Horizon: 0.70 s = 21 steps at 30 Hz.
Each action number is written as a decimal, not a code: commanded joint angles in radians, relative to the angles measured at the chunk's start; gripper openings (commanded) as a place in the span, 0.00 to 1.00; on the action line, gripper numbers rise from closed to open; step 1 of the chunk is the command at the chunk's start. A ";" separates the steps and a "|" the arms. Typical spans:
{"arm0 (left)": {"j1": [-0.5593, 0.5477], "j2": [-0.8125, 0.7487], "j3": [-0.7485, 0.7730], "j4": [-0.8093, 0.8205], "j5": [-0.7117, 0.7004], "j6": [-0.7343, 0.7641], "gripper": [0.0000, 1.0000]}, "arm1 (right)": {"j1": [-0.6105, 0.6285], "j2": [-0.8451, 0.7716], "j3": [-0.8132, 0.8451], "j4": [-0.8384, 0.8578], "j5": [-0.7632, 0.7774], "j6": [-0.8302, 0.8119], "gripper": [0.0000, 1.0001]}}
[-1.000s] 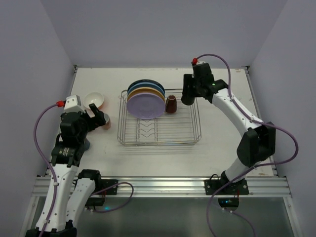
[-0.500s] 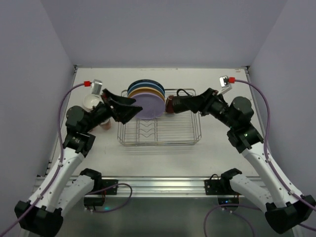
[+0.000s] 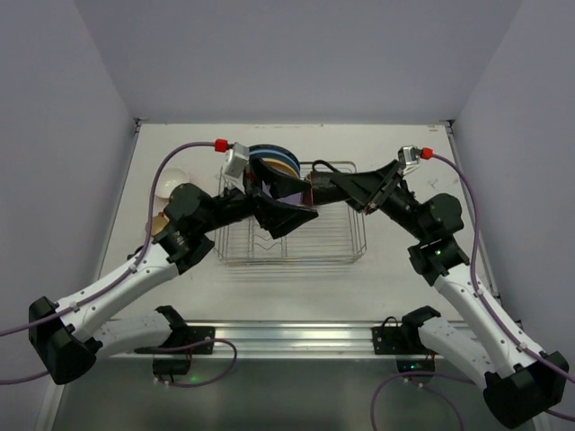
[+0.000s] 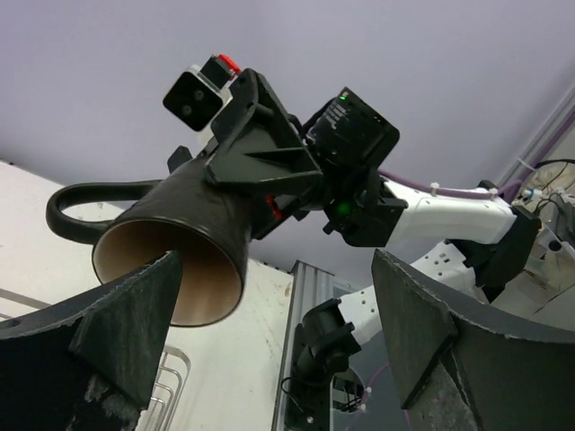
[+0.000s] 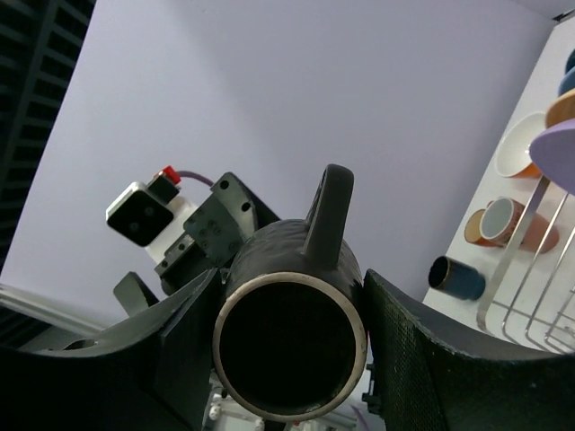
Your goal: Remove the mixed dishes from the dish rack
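My right gripper (image 3: 328, 191) is shut on the brown cup (image 3: 311, 189), which has a loop handle and looks almost black in the wrist views. It holds the cup on its side above the back of the silver wire dish rack (image 3: 341, 247). In the right wrist view the cup (image 5: 292, 269) fills the gap between the fingers. My left gripper (image 3: 292, 218) is open and empty over the rack, facing the cup. In the left wrist view the cup's tan mouth (image 4: 171, 269) lies beside the left finger (image 4: 126, 323). The stacked plates (image 3: 274, 162) stand in the rack, mostly hidden behind the left arm.
The orange bowl, white inside (image 5: 521, 148), a pink cup (image 5: 503, 224) and a blue cup (image 5: 458, 277) sit on the table left of the rack. The bowl also shows in the top view (image 3: 171, 180). Walls close the table on three sides.
My left arm swung from the table's left side to over the rack. My right gripper rose with the brown cup and now holds it raised.
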 commanded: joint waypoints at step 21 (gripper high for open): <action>-0.078 0.077 0.065 -0.016 -0.137 0.152 0.00 | 0.017 0.023 0.024 0.167 -0.104 0.012 0.12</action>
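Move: The black mug, held lying on its side in the right hand with its mouth towards the left, has its middle about 8 cm to the left hand's right and 4 cm ahead, roughly level. From the right hand, that middle is some 3 cm left and 2 cm ahead. Down in the rack, the brown mug stands about 15 cm ahead of the left hand, 5 cm right and 24 cm below; the purple plate is 14 cm ahead, 8 cm left and 20 cm below. The black mug's open rim is met by the left hand, which goes about 3 cm to the right and 1.5 cm down, then shuts its nearly wide-open fingers, pinching the near side of the mug wall with one finger inside the mouth and one outside. The right hand keeps its grip around the base end, nearly still, turning about 5 degrees counter-clockwise. ##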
